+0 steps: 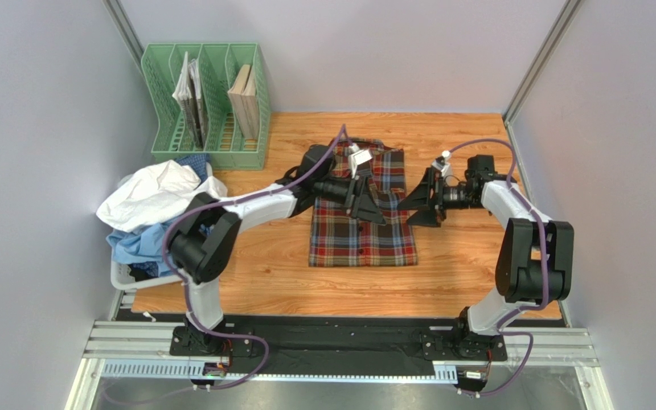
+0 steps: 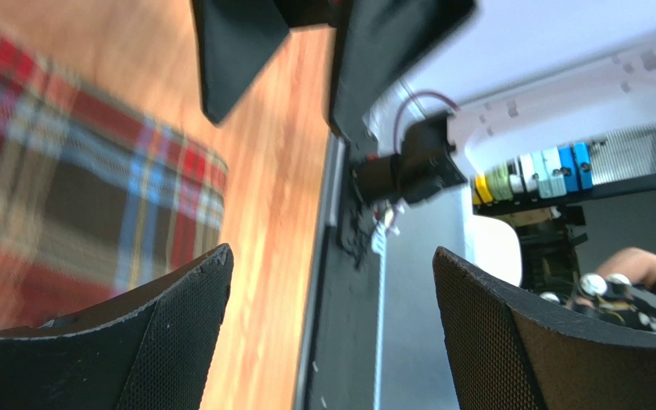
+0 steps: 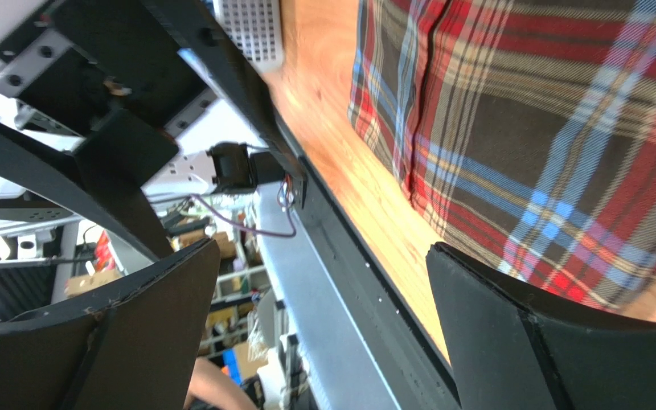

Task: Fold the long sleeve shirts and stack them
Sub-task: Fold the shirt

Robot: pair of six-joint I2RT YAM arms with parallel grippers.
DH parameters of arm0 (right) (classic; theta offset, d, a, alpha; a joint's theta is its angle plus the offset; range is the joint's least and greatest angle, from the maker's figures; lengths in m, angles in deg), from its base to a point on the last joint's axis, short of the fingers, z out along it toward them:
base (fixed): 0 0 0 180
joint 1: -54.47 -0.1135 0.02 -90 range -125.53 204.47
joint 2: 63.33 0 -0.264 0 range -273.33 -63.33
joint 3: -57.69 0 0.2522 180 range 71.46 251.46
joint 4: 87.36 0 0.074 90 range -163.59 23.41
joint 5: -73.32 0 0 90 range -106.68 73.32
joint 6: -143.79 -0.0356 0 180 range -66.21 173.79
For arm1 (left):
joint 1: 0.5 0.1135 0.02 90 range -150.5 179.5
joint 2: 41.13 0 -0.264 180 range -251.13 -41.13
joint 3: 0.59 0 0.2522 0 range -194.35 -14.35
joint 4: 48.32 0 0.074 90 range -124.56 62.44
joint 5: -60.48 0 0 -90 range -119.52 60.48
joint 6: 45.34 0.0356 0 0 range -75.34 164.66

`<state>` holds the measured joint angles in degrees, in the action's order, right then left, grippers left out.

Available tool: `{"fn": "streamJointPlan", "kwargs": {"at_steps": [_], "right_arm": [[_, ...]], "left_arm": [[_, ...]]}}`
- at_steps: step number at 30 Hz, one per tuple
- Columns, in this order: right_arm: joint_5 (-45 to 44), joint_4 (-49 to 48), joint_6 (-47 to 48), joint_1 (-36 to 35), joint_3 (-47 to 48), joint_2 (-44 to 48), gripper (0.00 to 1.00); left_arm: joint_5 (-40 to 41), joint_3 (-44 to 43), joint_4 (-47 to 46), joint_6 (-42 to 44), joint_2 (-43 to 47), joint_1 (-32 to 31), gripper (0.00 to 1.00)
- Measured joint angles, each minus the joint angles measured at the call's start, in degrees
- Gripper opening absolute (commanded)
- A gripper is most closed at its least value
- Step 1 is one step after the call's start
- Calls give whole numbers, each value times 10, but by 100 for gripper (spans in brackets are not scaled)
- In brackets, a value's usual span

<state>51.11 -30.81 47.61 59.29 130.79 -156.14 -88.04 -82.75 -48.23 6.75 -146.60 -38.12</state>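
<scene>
A tartan shirt in red, brown and blue lies folded into a rectangle in the middle of the wooden table. My left gripper hovers over its upper middle, open, with nothing between its fingers. Open and empty too, my right gripper hangs just off the shirt's right edge and faces the left one. The left wrist view has the plaid to the left of the open left gripper. In the right wrist view the plaid lies above the open right gripper. A white shirt and a light blue shirt are heaped at the table's left edge.
A green file rack holding books stands at the back left. The shirt heap rests on a white basket that overhangs the table's left side. Grey walls close in both sides and the back. The black rail with the arm bases runs along the front.
</scene>
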Motion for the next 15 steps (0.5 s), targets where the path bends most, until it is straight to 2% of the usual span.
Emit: {"fn": "streamJointPlan", "kwargs": {"at_steps": [4,7,8,12,15], "right_arm": [[-5,2,-5,19,7,5,100],[-14,2,-12,22,7,5,100],[-18,-1,-16,22,7,5,100],[-27,-6,-24,22,7,5,100],[-31,-17,-36,22,8,5,100]], "left_arm": [[39,-83,-9,-10,-118,-12,91],[71,-110,10,-11,-214,-4,91],[43,-116,-3,-27,-238,1,90],[71,-135,25,-10,-225,5,91],[87,-108,58,11,-179,7,90]]}}
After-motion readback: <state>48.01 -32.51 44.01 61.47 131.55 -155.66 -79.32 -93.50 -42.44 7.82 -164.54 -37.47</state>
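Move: The folded shirt's middle lies some 6 cm ahead of the left hand, almost straight under its path and about 15 cm below; its collar end is roughly 22 cm ahead, its near hem about 9 cm back. The open right gripper hovers some 14 cm to the right, 2 cm ahead and 3 cm lower. From the right hand the shirt's middle is about 14 cm left, 4 cm ahead, 12 cm down. Onto the middle of the folded shirt comes the left hand, fast: about 12 cm down, with 6 cm forward and some 3 cm right, its fingertips dipping roughly 10 degrees as it lands its lower finger on the cloth. It then eases up a couple of centimetres; the fingers stay wide open, pointing right. The right hand, also open, drifts about 2 cm forward and right. ##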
